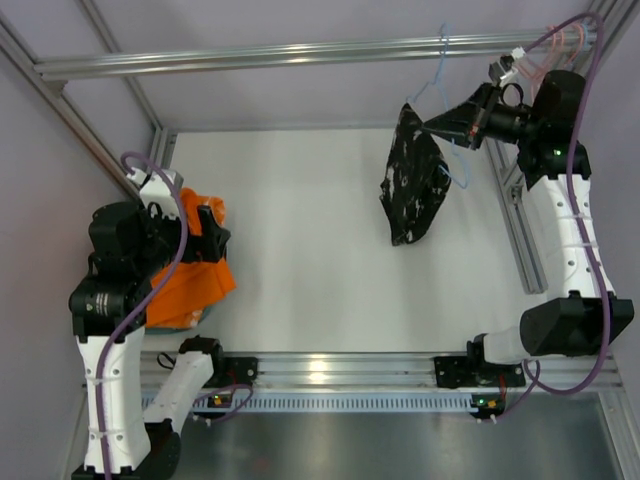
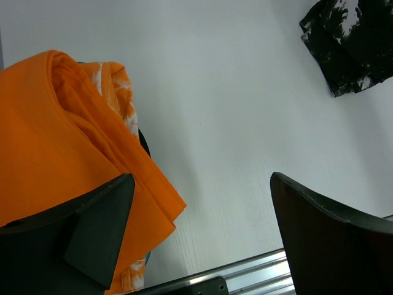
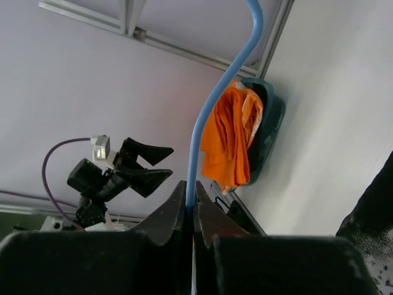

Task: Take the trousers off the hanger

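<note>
The black, white-speckled trousers [image 1: 413,186] hang on the light blue wire hanger [image 1: 441,70], whose hook is on the rail at the back right. My right gripper [image 1: 432,127] is shut on the hanger's wire just right of the trousers. In the right wrist view the blue hanger wire [image 3: 215,101] rises from between the closed gripper [image 3: 190,206] tips, with a corner of the trousers [image 3: 374,215] at the lower right. My left gripper [image 1: 212,232] stands open at the left beside the orange garment [image 1: 188,270]; its fingers [image 2: 319,227] hold nothing. The trousers [image 2: 353,43] show at the top right there.
An orange garment [image 2: 67,147] lies in a dark teal bin [image 3: 270,132] at the left of the table. A metal rail [image 1: 320,55] crosses the back and another rail [image 1: 330,370] runs along the near edge. Pink hangers [image 1: 565,40] hang at the far right.
</note>
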Robot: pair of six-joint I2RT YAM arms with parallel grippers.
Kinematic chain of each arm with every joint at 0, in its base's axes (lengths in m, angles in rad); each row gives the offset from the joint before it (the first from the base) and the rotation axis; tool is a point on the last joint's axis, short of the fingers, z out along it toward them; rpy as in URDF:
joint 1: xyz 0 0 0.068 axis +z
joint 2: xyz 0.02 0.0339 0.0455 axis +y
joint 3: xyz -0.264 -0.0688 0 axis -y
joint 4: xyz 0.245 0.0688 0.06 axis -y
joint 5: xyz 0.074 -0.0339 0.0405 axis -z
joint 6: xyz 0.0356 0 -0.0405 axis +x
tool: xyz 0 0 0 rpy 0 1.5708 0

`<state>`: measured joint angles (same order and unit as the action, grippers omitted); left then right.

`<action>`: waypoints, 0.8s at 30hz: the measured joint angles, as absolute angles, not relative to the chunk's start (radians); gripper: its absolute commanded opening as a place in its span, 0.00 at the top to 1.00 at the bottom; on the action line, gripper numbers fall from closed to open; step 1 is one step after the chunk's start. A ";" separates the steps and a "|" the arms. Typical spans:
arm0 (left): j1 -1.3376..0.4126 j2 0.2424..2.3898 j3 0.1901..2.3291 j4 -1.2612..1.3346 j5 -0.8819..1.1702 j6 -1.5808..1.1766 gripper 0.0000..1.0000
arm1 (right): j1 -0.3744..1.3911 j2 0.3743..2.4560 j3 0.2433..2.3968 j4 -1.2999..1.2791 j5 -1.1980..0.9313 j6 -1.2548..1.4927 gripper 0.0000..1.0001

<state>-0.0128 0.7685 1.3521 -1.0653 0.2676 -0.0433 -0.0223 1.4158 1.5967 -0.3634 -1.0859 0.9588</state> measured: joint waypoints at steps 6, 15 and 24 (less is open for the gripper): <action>-0.013 0.704 1.333 -1.029 0.264 -0.035 0.02 | -0.022 1.414 1.599 -0.170 -1.112 1.087 1.00; -0.013 0.660 1.317 -0.963 0.291 -0.030 0.02 | -0.002 1.412 1.611 -0.045 -1.130 1.166 1.00; -0.012 0.610 1.211 -0.805 0.418 -0.026 0.05 | 0.185 1.198 1.491 -0.090 -1.077 1.081 1.00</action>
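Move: Directly below the right hand, its middle some 17 cm down and a couple of cm nearer the base, hang the trousers, over the bar of the blue hanger whose side wire this hand already pinches. The rail carrying the hanger's hook is about 11 cm above and 4 cm ahead, straight over it; the pink hangers lie about 21 cm to the right, 5 cm ahead and 5 cm up. From the left hand the trousers are roughly 50 cm right, 14 cm ahead, 7 cm lower. Lifting the pinched hanger about 5 cm nearly straight up to free its hook, the right hand then draws back some 10 cm and about 5 cm left, away from the rail, rolling so its far side rises, with fingers kept shut on the wire. The wide-open left hand rises about 3 cm, shifts slightly right towards the trousers and tips its fingers up some 15 degrees. ##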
